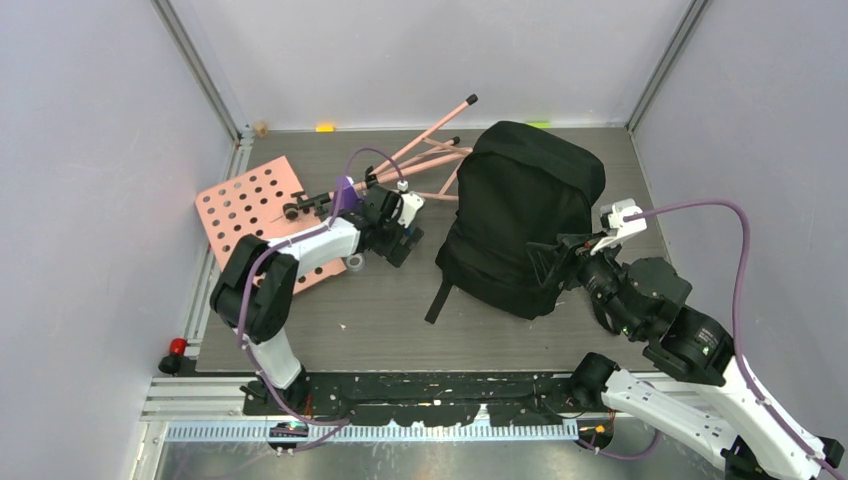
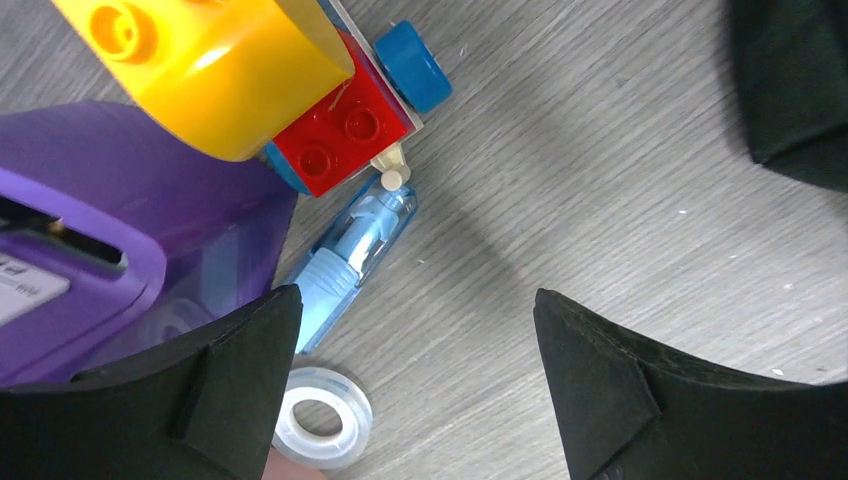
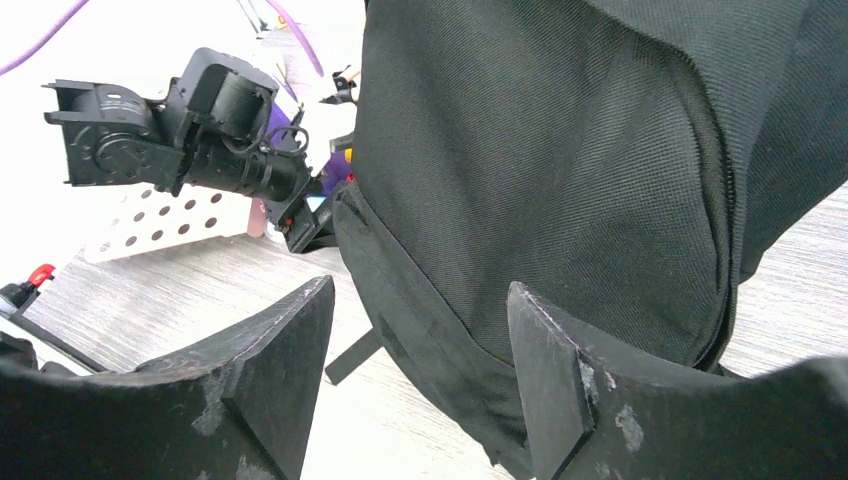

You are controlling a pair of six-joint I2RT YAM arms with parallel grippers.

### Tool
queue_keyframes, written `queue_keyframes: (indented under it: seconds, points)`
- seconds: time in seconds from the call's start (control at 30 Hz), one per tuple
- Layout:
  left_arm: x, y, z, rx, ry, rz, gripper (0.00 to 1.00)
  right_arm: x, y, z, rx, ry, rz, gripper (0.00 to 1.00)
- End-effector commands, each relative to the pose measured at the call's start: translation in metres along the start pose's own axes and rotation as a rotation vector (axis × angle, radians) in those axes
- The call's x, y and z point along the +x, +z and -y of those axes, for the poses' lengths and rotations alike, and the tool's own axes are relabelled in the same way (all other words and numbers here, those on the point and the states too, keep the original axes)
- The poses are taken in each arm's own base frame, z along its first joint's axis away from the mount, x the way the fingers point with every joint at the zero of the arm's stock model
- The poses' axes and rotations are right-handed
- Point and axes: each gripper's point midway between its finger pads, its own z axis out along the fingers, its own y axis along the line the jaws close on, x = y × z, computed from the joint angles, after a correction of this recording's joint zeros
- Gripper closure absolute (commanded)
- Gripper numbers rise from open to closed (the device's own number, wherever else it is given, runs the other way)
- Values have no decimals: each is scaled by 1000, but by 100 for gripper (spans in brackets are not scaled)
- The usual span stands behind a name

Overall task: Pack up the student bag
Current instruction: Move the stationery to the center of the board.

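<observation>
The student bag, a big black backpack, lies right of the table's middle with a strap trailing toward the front. My right gripper stands open at its near right edge; in the right wrist view the student bag fills the middle and right of the frame, and its lower seam runs between the spread fingers of my right gripper, apart from the left one. My left gripper hovers left of the bag. Seen from the wrist, the left gripper is open over bare table, next to a blue pen.
A toy of red, yellow and blue bricks, a purple object and a clear tape roll lie by the left fingers. A pink perforated board and pink rods sit at the back left. Walls close three sides.
</observation>
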Motion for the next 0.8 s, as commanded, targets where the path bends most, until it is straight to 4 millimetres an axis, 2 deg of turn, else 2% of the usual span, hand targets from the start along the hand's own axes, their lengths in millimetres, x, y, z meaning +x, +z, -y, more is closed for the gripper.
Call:
queue_keyframes:
  seconds: [0.0,0.3,0.4,0.5,0.63,0.77]
  points:
    - [-4,8,0,66,96,-14,12,-10,-8,3,4,9,43,30]
    - [8,19,-15,18,134,-73,14,-11,-20,12,20,33,67,30]
    - [12,21,-13,27,134,-95,14,-10,-21,13,22,35,69,30]
    - [18,20,-9,46,110,-126,19,-10,-21,13,24,34,67,30]
    - [26,12,11,94,59,-157,34,-11,-21,13,26,30,69,30]
    - [38,2,25,11,83,-202,36,-11,-20,13,27,24,69,30]
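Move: The left hand hangs over the table, its open fingers above the stationery aimed at, a blue capped tube some 2 cm ahead, 1 cm left and 4 cm below. The tape ring lies about 5 cm left and 1 cm back; the purple case stands about 6 cm ahead and 5 cm left, the toy block car roughly 8 cm ahead and 3 cm right. From the right hand the tube is about 18 cm ahead, 28 cm left and 32 cm below. The left hand sinks about 2.5 cm to bring its fingers down around the blue tube, with a slight drift left and a wrist turn of some 5 to 10 degrees, then stays low while the fingers begin to close from nearly wide open to about two thirds, the left finger coming in close beside the tube on the purple case's side. Meanwhile the right arm, gripper still open, eases about 2.5 cm to its right and back, slightly up, away from the backpack. ##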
